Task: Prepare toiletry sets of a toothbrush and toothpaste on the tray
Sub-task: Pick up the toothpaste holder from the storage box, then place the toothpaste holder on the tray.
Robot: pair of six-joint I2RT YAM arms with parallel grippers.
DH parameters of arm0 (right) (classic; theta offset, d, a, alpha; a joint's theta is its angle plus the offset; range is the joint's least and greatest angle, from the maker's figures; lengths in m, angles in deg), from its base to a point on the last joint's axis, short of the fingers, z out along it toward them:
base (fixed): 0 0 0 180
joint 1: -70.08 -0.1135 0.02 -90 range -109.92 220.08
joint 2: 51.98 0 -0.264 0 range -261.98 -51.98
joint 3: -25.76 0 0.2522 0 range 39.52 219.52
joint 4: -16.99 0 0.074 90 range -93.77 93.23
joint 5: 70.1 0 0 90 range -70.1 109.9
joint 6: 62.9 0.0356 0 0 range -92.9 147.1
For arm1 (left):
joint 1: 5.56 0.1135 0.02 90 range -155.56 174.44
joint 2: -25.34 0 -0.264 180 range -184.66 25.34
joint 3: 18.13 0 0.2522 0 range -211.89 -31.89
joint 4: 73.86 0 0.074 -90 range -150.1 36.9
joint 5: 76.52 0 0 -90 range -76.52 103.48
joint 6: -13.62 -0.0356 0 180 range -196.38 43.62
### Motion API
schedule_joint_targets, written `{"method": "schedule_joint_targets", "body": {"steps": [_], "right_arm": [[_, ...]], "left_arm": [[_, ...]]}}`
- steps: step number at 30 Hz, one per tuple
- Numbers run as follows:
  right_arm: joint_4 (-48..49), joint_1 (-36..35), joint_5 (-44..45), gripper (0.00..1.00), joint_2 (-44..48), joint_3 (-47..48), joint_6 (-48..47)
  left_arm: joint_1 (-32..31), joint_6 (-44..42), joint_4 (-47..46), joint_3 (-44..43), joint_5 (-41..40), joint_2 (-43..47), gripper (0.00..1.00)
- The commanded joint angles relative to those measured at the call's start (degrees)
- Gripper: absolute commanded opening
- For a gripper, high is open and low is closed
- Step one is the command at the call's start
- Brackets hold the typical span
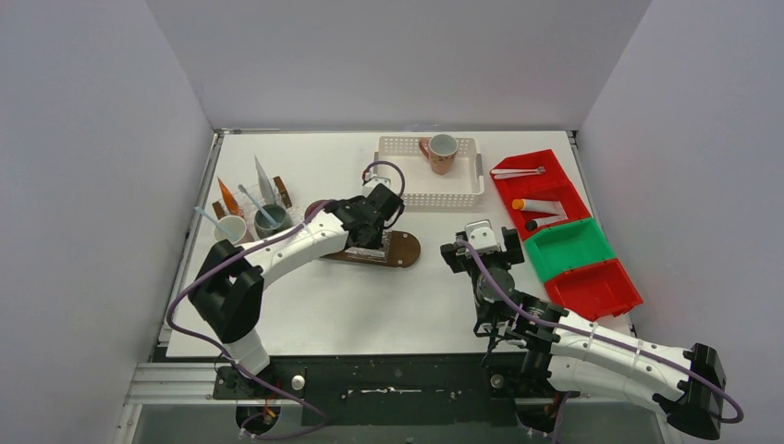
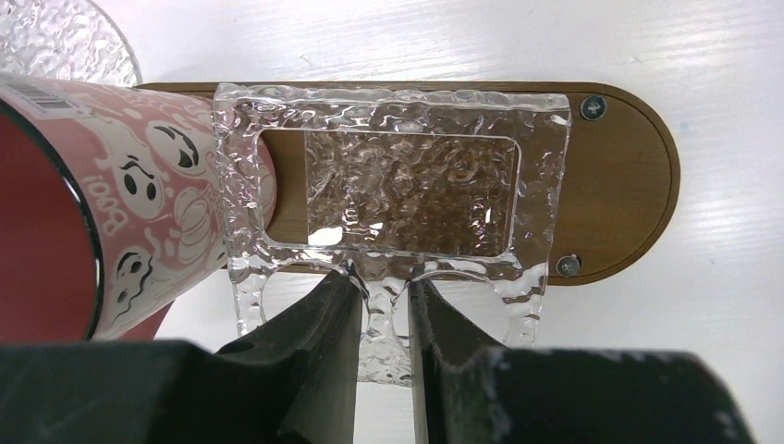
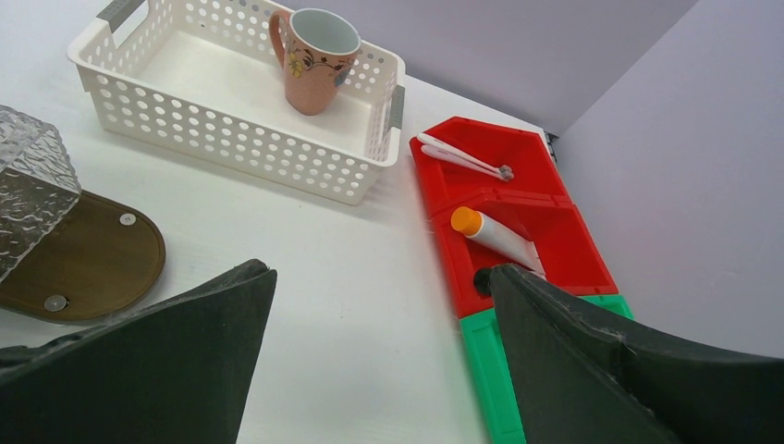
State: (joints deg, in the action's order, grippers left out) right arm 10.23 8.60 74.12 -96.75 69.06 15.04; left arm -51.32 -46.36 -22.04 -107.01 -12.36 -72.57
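My left gripper [image 2: 384, 287] is shut on the handle of a clear textured glass tray [image 2: 407, 180], which sits over an oval wooden base [image 2: 629, 176]. A maroon mug with white ghost prints [image 2: 139, 203] stands against the tray's left end. My right gripper [image 3: 381, 270] hangs open and empty above the table, beside the red bins. One red bin holds a toothbrush [image 3: 467, 159]; the bin beside it holds a toothpaste tube with an orange cap [image 3: 495, 236]. A pinkish mug [image 3: 314, 60] stands in the white basket [image 3: 231, 129].
At the far left a white mug [image 1: 231, 228] and a dark green mug [image 1: 271, 220] hold toothbrushes, and tubes stand behind them. A green bin [image 1: 569, 248] and another red bin [image 1: 592, 289] lie right of my right gripper [image 1: 481, 240]. Walls enclose the table.
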Motion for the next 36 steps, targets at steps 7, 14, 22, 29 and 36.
{"method": "schedule_joint_targets", "body": {"steps": [7,14,22,29,36], "right_arm": [[2.62,0.39,2.03,0.91,0.19,0.35,1.6],[2.07,0.39,1.95,0.91,0.66,0.17,2.03],[1.57,0.39,2.07,0.91,1.03,0.22,2.1],[0.95,0.39,1.75,0.91,1.69,0.43,2.56],[0.06,0.39,1.57,0.92,2.0,0.62,3.09]], "left_arm": [[2.39,2.26,1.49,-1.49,-1.16,-0.1,0.0],[3.4,1.88,1.24,-1.7,1.1,-0.27,0.0],[3.56,2.23,1.75,-1.97,2.72,0.24,0.18],[3.66,2.5,2.04,-2.61,3.64,1.24,0.33],[3.68,2.28,3.43,-3.58,4.03,1.88,0.42]]}}
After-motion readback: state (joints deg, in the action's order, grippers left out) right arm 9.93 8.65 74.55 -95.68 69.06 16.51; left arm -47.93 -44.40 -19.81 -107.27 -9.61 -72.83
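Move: The left hand still pinches the middle divider of the clear toothpaste holder, whose centre is about 2 cm ahead and 2 cm below. The middle of the brown tray under it lies some 3 cm ahead, 3 cm left and 6 cm down. The pink mug is about 9 cm left and 2 cm ahead, while the white basket is 20 cm ahead and 12 cm right. From the idle right hand, the tray's middle is roughly 9 cm ahead, 22 cm left and 18 cm down. With the holder still pinched and already down at the tray, the left hand shifts it about 1.5 cm to the left towards the pink mug, sinking barely half a centimetre and turning a few degrees counter-clockwise. It then stays there, wrist almost still and pointing forward and down, and opens its fingers part way around the divider to let the holder go. ##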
